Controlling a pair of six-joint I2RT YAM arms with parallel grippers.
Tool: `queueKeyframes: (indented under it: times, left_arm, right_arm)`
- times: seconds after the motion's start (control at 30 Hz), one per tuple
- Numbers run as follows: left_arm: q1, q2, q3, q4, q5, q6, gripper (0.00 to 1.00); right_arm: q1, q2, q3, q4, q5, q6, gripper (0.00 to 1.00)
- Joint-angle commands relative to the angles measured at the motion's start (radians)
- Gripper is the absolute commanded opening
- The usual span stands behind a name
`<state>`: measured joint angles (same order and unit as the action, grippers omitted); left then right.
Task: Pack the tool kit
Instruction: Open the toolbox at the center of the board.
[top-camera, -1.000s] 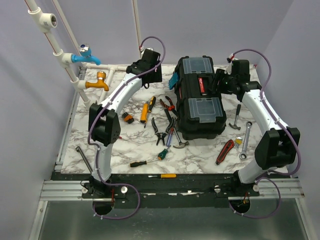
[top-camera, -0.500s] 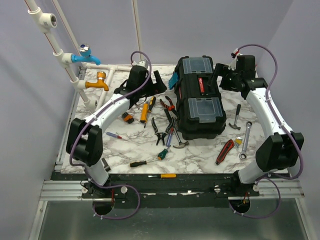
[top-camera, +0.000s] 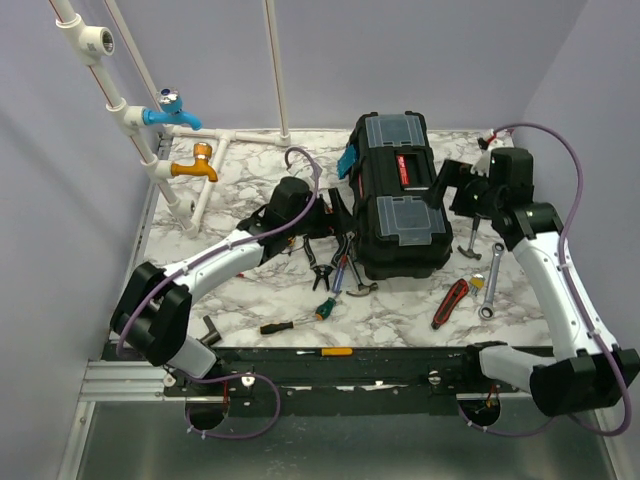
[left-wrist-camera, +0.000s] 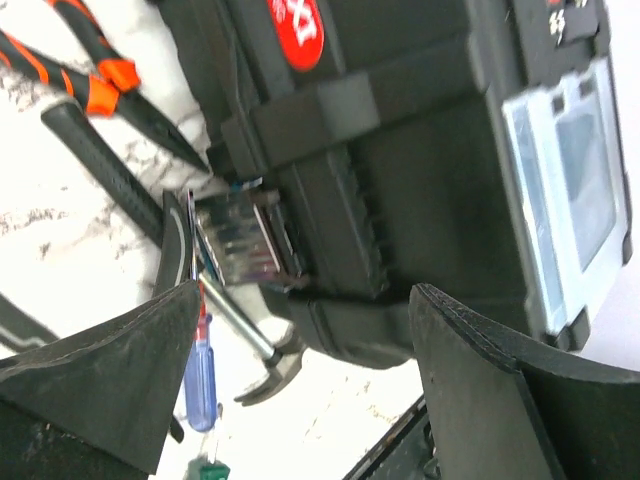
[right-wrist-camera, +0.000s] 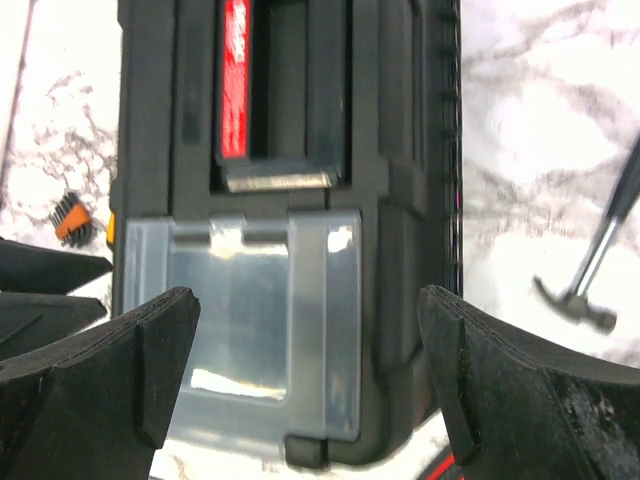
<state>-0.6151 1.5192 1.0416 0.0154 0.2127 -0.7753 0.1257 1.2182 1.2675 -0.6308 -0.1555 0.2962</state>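
The black tool kit box (top-camera: 400, 200) stands shut in the middle of the table, red-black handle (top-camera: 410, 168) on top between two clear lids. My left gripper (top-camera: 335, 215) is open just off the box's left side, over the loose pliers; in the left wrist view (left-wrist-camera: 300, 370) nothing sits between its fingers, and the box wall (left-wrist-camera: 400, 160) and a side latch (left-wrist-camera: 240, 245) lie ahead. My right gripper (top-camera: 450, 186) is open beside the box's right side; its wrist view (right-wrist-camera: 310, 370) looks down on a clear lid (right-wrist-camera: 250, 310) and the red handle (right-wrist-camera: 235, 80).
Loose tools lie on the marble: pliers (top-camera: 321, 266), a hammer (top-camera: 355, 283) and screwdrivers (top-camera: 285, 326) left of the box; a second hammer (top-camera: 472, 236), a wrench (top-camera: 492, 280) and a red-handled tool (top-camera: 450, 302) to its right. Blue (top-camera: 170, 112) and orange taps (top-camera: 193, 166) on white pipes stand back left.
My left arm has swung from the back left down to the box's left side. The right arm has drawn back to the right of the box. The right gripper has opened wider.
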Motion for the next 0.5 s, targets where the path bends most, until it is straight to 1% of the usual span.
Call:
queueKeyframes:
  times: [0.0, 0.13, 0.3, 0.4, 0.47]
  left_arm:
    - [-0.023, -0.093, -0.083, 0.061, 0.024, 0.016, 0.86]
    - [-0.027, -0.139, -0.132, 0.060, 0.036, 0.034, 0.86]
    - [-0.028, -0.244, -0.206, 0.050, 0.010, 0.097, 0.86]
    - [-0.028, -0.258, -0.233, 0.065, 0.054, 0.100, 0.87]
    - [-0.029, -0.241, -0.260, 0.117, 0.107, 0.086, 0.87]
  right_arm:
    - [0.005, -0.146, -0.143, -0.072, 0.020, 0.063, 1.00]
    - [0.005, -0.274, -0.276, -0.062, 0.033, 0.116, 1.00]
    - [0.005, -0.391, -0.437, 0.006, -0.013, 0.228, 1.00]
    - [0.005, -0.458, -0.540, 0.068, -0.043, 0.296, 1.00]
    - [0.005, -0.503, -0.597, 0.106, -0.043, 0.334, 1.00]
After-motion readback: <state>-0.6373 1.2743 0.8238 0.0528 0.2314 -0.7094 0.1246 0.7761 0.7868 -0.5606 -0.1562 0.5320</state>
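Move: The toolbox stands shut with its middle about 5 cm ahead, 10 cm left and 15 cm below the right hand. Its near clear lid is roughly 4 cm back, 8 cm left and 6 cm down; the right-hand hammer lies level with the hand, 6 cm to its right on the board. From the left hand the toolbox's middle is some 7 cm ahead, 16 cm right and 8 cm lower, its near latch about 7 cm right, 6 cm lower. Towards the toolbox's near right top corner the wide-open right hand draws back about 9 cm and sinks some 6 cm, slowing at the end as it rolls its left side up about 10 degrees and swings slightly clockwise. The left hand, also open, eases back about 5 cm and a little left, away from the near latch. ##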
